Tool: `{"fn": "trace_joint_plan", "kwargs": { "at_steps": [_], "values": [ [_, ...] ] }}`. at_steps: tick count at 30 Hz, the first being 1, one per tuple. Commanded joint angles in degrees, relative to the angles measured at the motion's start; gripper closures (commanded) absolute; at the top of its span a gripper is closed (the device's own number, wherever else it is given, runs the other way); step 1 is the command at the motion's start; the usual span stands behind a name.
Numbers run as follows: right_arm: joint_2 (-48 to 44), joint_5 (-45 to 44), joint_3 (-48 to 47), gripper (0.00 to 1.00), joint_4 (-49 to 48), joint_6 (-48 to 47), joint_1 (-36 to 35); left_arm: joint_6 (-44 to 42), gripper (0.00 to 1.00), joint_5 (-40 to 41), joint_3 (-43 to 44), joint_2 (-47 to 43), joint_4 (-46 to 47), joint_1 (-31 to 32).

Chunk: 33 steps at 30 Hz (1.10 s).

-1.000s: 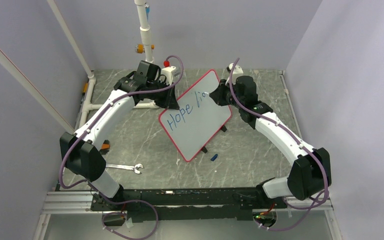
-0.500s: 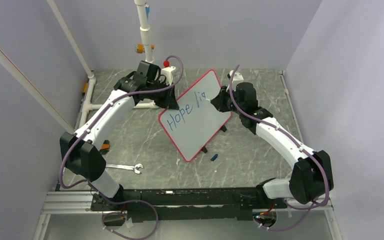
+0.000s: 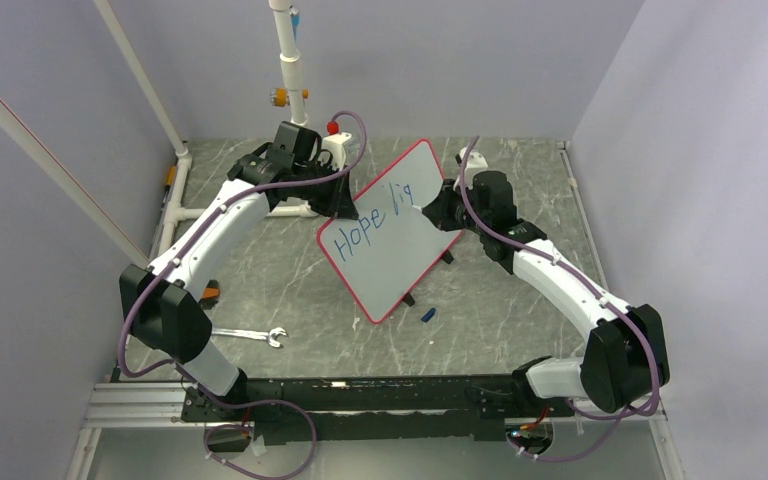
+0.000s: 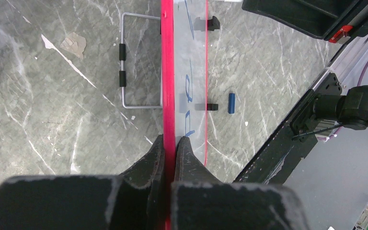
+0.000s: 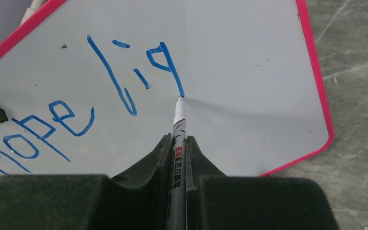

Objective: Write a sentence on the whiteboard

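Observation:
The whiteboard (image 3: 400, 255) stands tilted on the table, white with a thin red border. My left gripper (image 3: 346, 206) is shut on its red edge (image 4: 167, 72), one finger on each face (image 4: 171, 141). The sentence (image 3: 372, 222) in blue reads "Hope li" plus a part-drawn letter with a loop and tail (image 5: 165, 60). My right gripper (image 5: 177, 140) is shut on a grey marker (image 5: 178, 143). The marker's tip touches the board at the end of that tail. In the top view the right gripper (image 3: 436, 208) is at the board's right side.
A blue marker cap (image 3: 427, 315) lies on the table in front of the board, near its black feet (image 3: 409, 298). A wrench (image 3: 250, 335) lies near the left arm's base. A white pipe post (image 3: 290, 60) rises at the back. A wire stand (image 4: 139, 60) sits behind the board.
My right gripper has moved the marker down and to the right across the board, adding the tail to the looped letter after "li". The left gripper and the board have stayed put.

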<state>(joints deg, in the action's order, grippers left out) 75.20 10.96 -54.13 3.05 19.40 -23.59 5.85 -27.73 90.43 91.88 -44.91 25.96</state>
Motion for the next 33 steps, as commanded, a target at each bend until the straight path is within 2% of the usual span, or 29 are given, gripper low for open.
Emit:
{"fn": "trace_joint_plan", "kwargs": {
  "at_steps": [1,11,23,33],
  "values": [
    [-0.2,3.5,-1.3,1.0,-0.5,1.5,-0.4,-7.7,1.0,8.0,-0.6,0.3,0.8,0.3],
    [0.5,4.5,-6.2,1.0,0.4,1.7,-0.4,-7.7,1.0,8.9,-0.6,0.3,0.6,0.2],
    [-5.1,-0.1,-8.4,1.0,1.9,1.3,-0.4,-7.8,1.0,8.8,-0.6,0.2,0.5,0.3],
    [-1.6,-4.3,-12.4,1.0,2.4,0.8,-0.3,-7.8,1.0,8.7,-0.8,0.0,0.6,0.3]
  ]
}}
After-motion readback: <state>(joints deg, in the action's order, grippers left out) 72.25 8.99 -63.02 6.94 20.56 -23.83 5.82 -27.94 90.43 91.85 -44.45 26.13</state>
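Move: The marker in my right hand has its tip at the foot of the g's tail, about 5 cm ahead of the hand point, 4 cm left and 3 cm below. The g's bowl is some 7 cm ahead and 6 cm left, level with the hand; the l is 4 cm ahead and 9 cm left, the word Hope about 16 cm left. From my left hand the tail's foot lies about 16 cm right, 2 cm ahead and somewhat lower. With my right hand I finish the tail of the g, sweeping the marker tip left about 1 cm and then curving it upward to make the hook. I then lift the tip off the board and carry it some 8 cm up in all, the fingers tilting up slightly and keeping their grip on the marker. My left hand keeps pinching the whiteboard's upper left edge. ##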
